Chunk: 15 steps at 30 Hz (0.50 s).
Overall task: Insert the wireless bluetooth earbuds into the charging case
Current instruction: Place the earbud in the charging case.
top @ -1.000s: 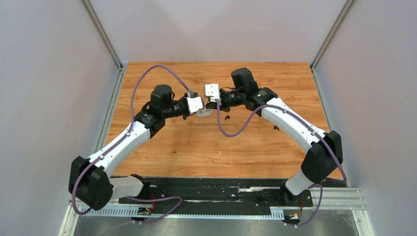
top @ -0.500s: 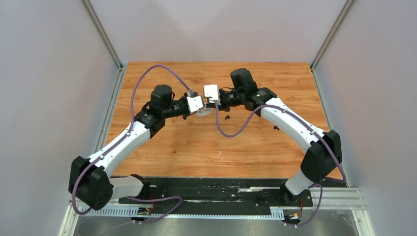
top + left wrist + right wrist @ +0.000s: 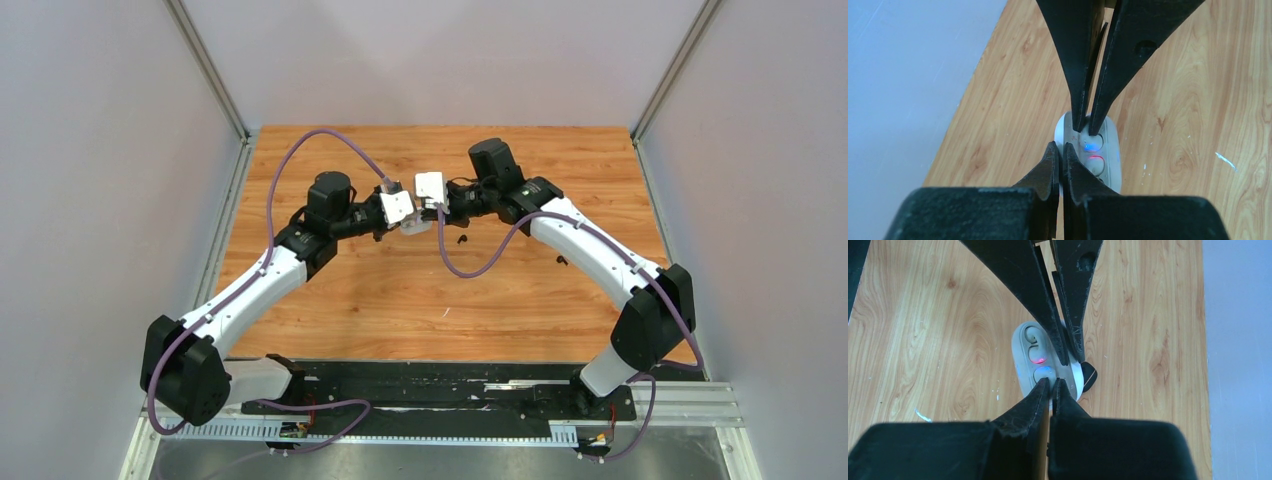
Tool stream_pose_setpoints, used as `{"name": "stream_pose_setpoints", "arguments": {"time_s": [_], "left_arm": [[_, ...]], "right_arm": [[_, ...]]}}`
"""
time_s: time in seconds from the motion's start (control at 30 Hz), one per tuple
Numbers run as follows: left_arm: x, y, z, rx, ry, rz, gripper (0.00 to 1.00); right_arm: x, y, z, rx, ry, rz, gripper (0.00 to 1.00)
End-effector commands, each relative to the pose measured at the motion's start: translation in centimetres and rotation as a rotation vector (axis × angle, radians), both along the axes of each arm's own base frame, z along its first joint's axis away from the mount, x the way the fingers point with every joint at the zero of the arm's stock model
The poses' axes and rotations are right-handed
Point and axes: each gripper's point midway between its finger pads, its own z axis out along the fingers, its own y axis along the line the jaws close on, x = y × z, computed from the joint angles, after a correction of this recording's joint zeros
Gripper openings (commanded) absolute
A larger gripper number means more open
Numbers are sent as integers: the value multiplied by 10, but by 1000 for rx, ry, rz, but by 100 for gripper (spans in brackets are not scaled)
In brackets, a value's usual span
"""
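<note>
The white charging case [image 3: 1110, 160] is held open above the wooden table, between both arms in the top view [image 3: 417, 227]. Two white earbuds sit in its wells, one [image 3: 1044, 372] glowing blue and the other [image 3: 1032, 337] with a red light. My left gripper [image 3: 1062, 146] is shut with its tips at the case's left edge. My right gripper [image 3: 1050, 381] is shut and its tips point down onto the blue-lit bud. Each gripper appears in the other's view, the right gripper [image 3: 1087, 131] and the left gripper [image 3: 1073, 361]. Two black earbuds [image 3: 462, 240] [image 3: 561, 261] lie loose on the table.
A black rounded object [image 3: 1090, 376] pokes out from behind the case's right side. Grey walls [image 3: 120, 150] close in the wooden table [image 3: 400, 300] on the left, right and back. Purple cables [image 3: 470, 262] hang from both wrists over the board.
The left gripper has stayed in place, along with the case. The right arm is as before.
</note>
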Motion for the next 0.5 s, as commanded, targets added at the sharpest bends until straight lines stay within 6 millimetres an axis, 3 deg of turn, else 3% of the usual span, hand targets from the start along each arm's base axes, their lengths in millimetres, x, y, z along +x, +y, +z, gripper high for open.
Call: {"name": "stream_pose_setpoints", "arguments": {"time_s": [0.0,0.1,0.23,0.33,0.47], "left_arm": [[8,-5,32,-68,-57,17,0],[8,-6,34,-79,-56,16,0],[9,-6,35,-75,-61,21,0],[8,-5,34,-68,-63,21,0],[9,-2,34,-56,-77,28,0]], "right_arm": [[-5,8,13,29,11,35,0],[-3,8,8,19,38,26,2],[7,5,5,6,85,-48,21],[14,-4,22,49,125,-98,30],[26,-17,60,126,128,-156,42]]}}
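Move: The left hand holds the open white charging case, its middle about 2 cm back, 2 cm right and just below that hand's point. From the right hand, shut on the blue-lit earbud at the case's near end, the case's middle is roughly 1 cm back, 2 cm left and 1 cm down. On the table, some 20 cm below the right hand, the black case lies about 6 cm ahead and 3 cm left, the black earbud roughly 2 cm ahead and 8 cm right. The right fingers let go of the blue-lit earbud in its slot, spreading from shut to over a third open, then the hand backs off forward and to the right, about 1.5 cm in all, dipping slightly before it lifts at the end. The wrist turns some 10 degrees, tilting and swinging clockwise. The left fingers keep their hold and the case stays practically in place. ##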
